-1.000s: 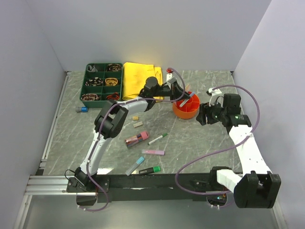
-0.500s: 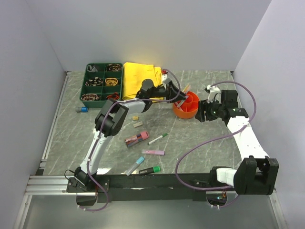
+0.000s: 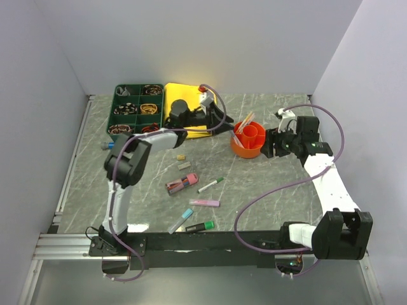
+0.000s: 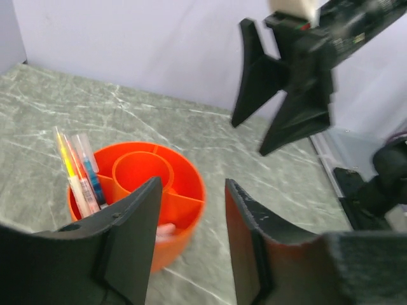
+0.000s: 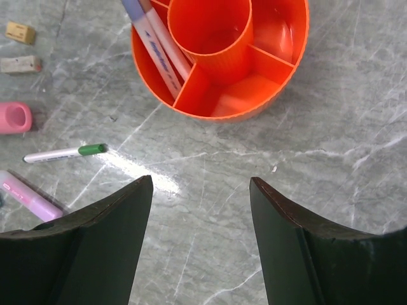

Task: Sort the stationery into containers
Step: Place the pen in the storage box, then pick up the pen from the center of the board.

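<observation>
The round orange pot [image 3: 248,140] [image 4: 166,194] [image 5: 254,82] stands right of centre, with pens [image 3: 245,121] [image 4: 79,173] [image 5: 154,42] leaning in its left compartment. My left gripper [image 3: 220,118] [image 4: 192,184] is open and empty, just left of the pot. My right gripper [image 3: 271,143] [image 5: 201,181] hovers open and empty on the pot's right side. Loose stationery lies on the table: a green-tipped white pen [image 3: 210,185] [image 5: 64,153], a pink marker [image 3: 205,203] [image 5: 25,190], a pink case [image 3: 182,184] and a green-black marker [image 3: 200,226]. The dark green tray [image 3: 137,110] sits back left.
A folded yellow cloth [image 3: 184,100] lies between the tray and my left arm. Two small beige bits [image 3: 182,161] [image 5: 20,48] rest left of the pot, a blue-tipped pen [image 3: 180,220] lies near the front edge and a blue piece [image 3: 109,145] sits below the tray. Walls close three sides.
My left gripper has opened and pulled back leftward from over the pot, leaving a pen standing in it. The right gripper has edged a little closer to the pot.
</observation>
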Motion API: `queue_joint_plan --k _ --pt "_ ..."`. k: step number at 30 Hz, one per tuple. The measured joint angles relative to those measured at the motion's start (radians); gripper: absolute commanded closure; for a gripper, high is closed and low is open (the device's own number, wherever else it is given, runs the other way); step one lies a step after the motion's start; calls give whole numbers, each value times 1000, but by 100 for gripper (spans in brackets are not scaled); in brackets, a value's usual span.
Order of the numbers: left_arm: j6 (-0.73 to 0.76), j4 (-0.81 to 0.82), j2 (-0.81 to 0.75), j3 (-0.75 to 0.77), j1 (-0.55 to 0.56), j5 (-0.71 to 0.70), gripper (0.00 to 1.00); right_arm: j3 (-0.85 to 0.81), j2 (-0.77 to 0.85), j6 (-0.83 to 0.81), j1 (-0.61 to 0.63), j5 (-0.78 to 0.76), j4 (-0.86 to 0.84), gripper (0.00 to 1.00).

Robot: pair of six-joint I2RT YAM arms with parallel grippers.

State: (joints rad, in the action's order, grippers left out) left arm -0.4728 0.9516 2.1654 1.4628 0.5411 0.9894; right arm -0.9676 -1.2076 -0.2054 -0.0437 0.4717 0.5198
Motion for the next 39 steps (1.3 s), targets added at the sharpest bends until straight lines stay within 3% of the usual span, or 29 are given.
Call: queue_joint_plan --k 5,8,11,13,17,24,35,38,39 --pt "124 -191 -220 -119 -35 19 48 16 41 7 0 11 -12 30" --pt "370 -537 -322 -108 -44 -11 50 27 63 6 0 15 -16 29" --pt "613 -872 -381 -105 -11 -111 51 36 87 5 0 19 -17 30" --pt "700 -1011 -396 -130 34 -200 50 46 107 4 0 20 -16 30" --pt "753 -1227 -383 -172 151 -379 48 69 146 6 0 20 -17 30" --pt "766 -1355 -267 -159 305 -588 49 73 172 7 0 32 -2 30" --pt "764 -1378 -157 -77 322 -739 53 147 261 8 0 34 6 30" --pt "763 -1378 -156 -75 333 -754 60 174 288 11 0 34 9 30" --pt "764 -1378 -156 -75 340 -760 70 180 292 11 0 34 11 30"
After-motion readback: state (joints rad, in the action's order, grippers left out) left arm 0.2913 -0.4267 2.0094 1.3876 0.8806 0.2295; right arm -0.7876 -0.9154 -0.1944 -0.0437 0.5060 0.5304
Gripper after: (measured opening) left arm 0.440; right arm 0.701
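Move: The green-capped pen lies about 14 cm back, 7 cm to the left of the empty left hand and some 21 cm below. The pink pencil case is level with the pen, 10 cm farther left; the pink marker is 7 cm nearer the base and 2 cm left of the pen. The orange storage box stands 3 cm ahead and 8 cm right of the left hand. From the right hand, the pen is 19 cm left, 4 cm back, 16 cm down. Left hand sinks about 20 cm and swings back to the green-capped pen, open fingers tipping down; right retreats. ##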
